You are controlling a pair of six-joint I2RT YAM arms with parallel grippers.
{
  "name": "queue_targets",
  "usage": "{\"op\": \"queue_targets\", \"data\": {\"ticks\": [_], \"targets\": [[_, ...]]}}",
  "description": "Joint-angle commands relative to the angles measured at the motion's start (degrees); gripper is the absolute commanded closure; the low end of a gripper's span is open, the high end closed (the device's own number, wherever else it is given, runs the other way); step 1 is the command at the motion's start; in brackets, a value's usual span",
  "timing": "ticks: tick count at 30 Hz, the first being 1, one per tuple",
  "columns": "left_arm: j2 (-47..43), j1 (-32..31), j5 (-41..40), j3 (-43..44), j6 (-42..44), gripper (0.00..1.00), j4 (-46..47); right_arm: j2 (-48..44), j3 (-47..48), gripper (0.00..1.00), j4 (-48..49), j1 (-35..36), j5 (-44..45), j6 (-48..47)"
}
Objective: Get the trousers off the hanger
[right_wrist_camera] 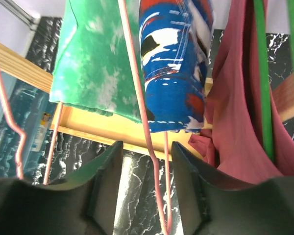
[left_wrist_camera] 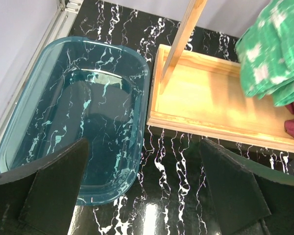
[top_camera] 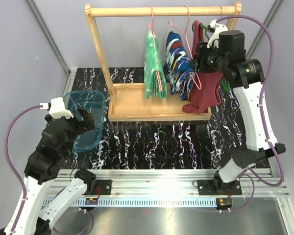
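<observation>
The mottled green-and-white trousers [top_camera: 154, 66] hang folded on a pink hanger [top_camera: 160, 81] on the wooden rail. The blue patched trousers [top_camera: 179, 61] hang on a second pink hanger [top_camera: 192, 78] to their right. My right gripper [top_camera: 198, 62] is beside the blue pair, in front of the maroon tank top [top_camera: 206, 90]. In the right wrist view my right gripper [right_wrist_camera: 146, 164] is open, and the lower wire of the pink hanger [right_wrist_camera: 157, 186] passes between its jaws, below the blue trousers [right_wrist_camera: 174, 63] and the green trousers [right_wrist_camera: 95, 63]. My left gripper [left_wrist_camera: 143, 147] is open and empty, high over the tub.
A teal plastic tub [top_camera: 88, 120] stands at the left, also seen in the left wrist view [left_wrist_camera: 73, 112]. The wooden rack's base tray [top_camera: 132, 105] lies under the clothes and its slanted post [top_camera: 100, 54] rises at the left. The tank top hangs on a green hanger [right_wrist_camera: 264, 88].
</observation>
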Motion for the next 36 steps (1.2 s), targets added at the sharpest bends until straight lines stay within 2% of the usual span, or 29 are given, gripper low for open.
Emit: {"op": "queue_targets", "data": {"ticks": [1, 2, 5, 16, 18, 20, 24, 25, 26, 27, 29, 30, 36], "targets": [[1.1, -0.1, 1.3, 1.4, 0.7, 0.01, 1.4, 1.5, 2.2, 0.49, 1.9, 0.2, 0.7, -2.1], [1.1, -0.1, 1.4, 1.2, 0.8, 0.01, 1.5, 1.9, 2.3, 0.61, 1.9, 0.2, 0.3, -2.4], [2.0, -0.2, 1.9, 0.1, 0.6, 0.01, 1.8, 2.8, 2.0, 0.77, 1.7, 0.2, 0.3, -3.1], [3.5, -0.1, 4.4, -0.7, 0.2, 0.01, 2.2, 2.4, -2.5, 0.86, 5.1, 0.4, 0.5, -4.3], [3.6, -0.1, 4.3, -0.4, 0.3, 0.01, 2.1, 2.0, -2.5, 0.85, 5.6, 0.9, 0.5, -4.6], [3.5, -0.1, 4.5, -0.2, 0.3, 0.01, 2.1, 1.9, -2.6, 0.77, 5.9, 0.9, 0.5, -4.9], [3.6, -0.1, 4.7, 0.0, 0.4, 0.01, 2.0, 1.7, -3.3, 0.71, 7.2, 0.9, 1.3, -5.2], [3.6, -0.1, 4.7, 0.0, 0.5, 0.01, 2.0, 1.8, -3.4, 0.72, 7.3, 0.9, 1.7, -5.2], [3.5, -0.1, 4.7, 0.0, 0.6, 0.01, 2.0, 1.7, -3.7, 0.83, 7.5, 0.9, 1.9, -5.2], [3.5, -0.1, 4.7, 0.0, 0.7, 0.01, 1.9, 1.5, -3.7, 0.88, 7.7, 0.9, 2.2, -5.2], [3.5, -0.1, 4.7, 0.1, 0.8, 0.01, 2.0, 1.2, -4.0, 0.89, 8.3, 0.9, 2.0, -5.2], [3.6, -0.1, 4.8, 0.1, 0.8, 0.01, 1.9, 1.2, -4.0, 0.99, 8.6, 0.9, 1.9, -5.2], [4.2, -0.1, 6.7, 1.9, 1.5, 0.01, 2.2, -1.3, -4.7, 1.00, 13.2, 1.2, 2.2, -4.8]]}}
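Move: The pink hanger's near wire, carrying the blue patterned trousers, is about 4 cm ahead of the right hand, 1 cm left and 2 cm below. The blue trousers hang some 12 cm ahead and 5 cm left, the green trousers 12 cm ahead and 16 cm left, and the maroon top 8 cm ahead and 5 cm right, all about 5 cm lower. From the left hand that wire is roughly 20 cm ahead, 42 cm right and 10 cm higher. Easing about 3 cm forward and 3 cm down, the right hand closes on the blue trousers' pink hanger. ##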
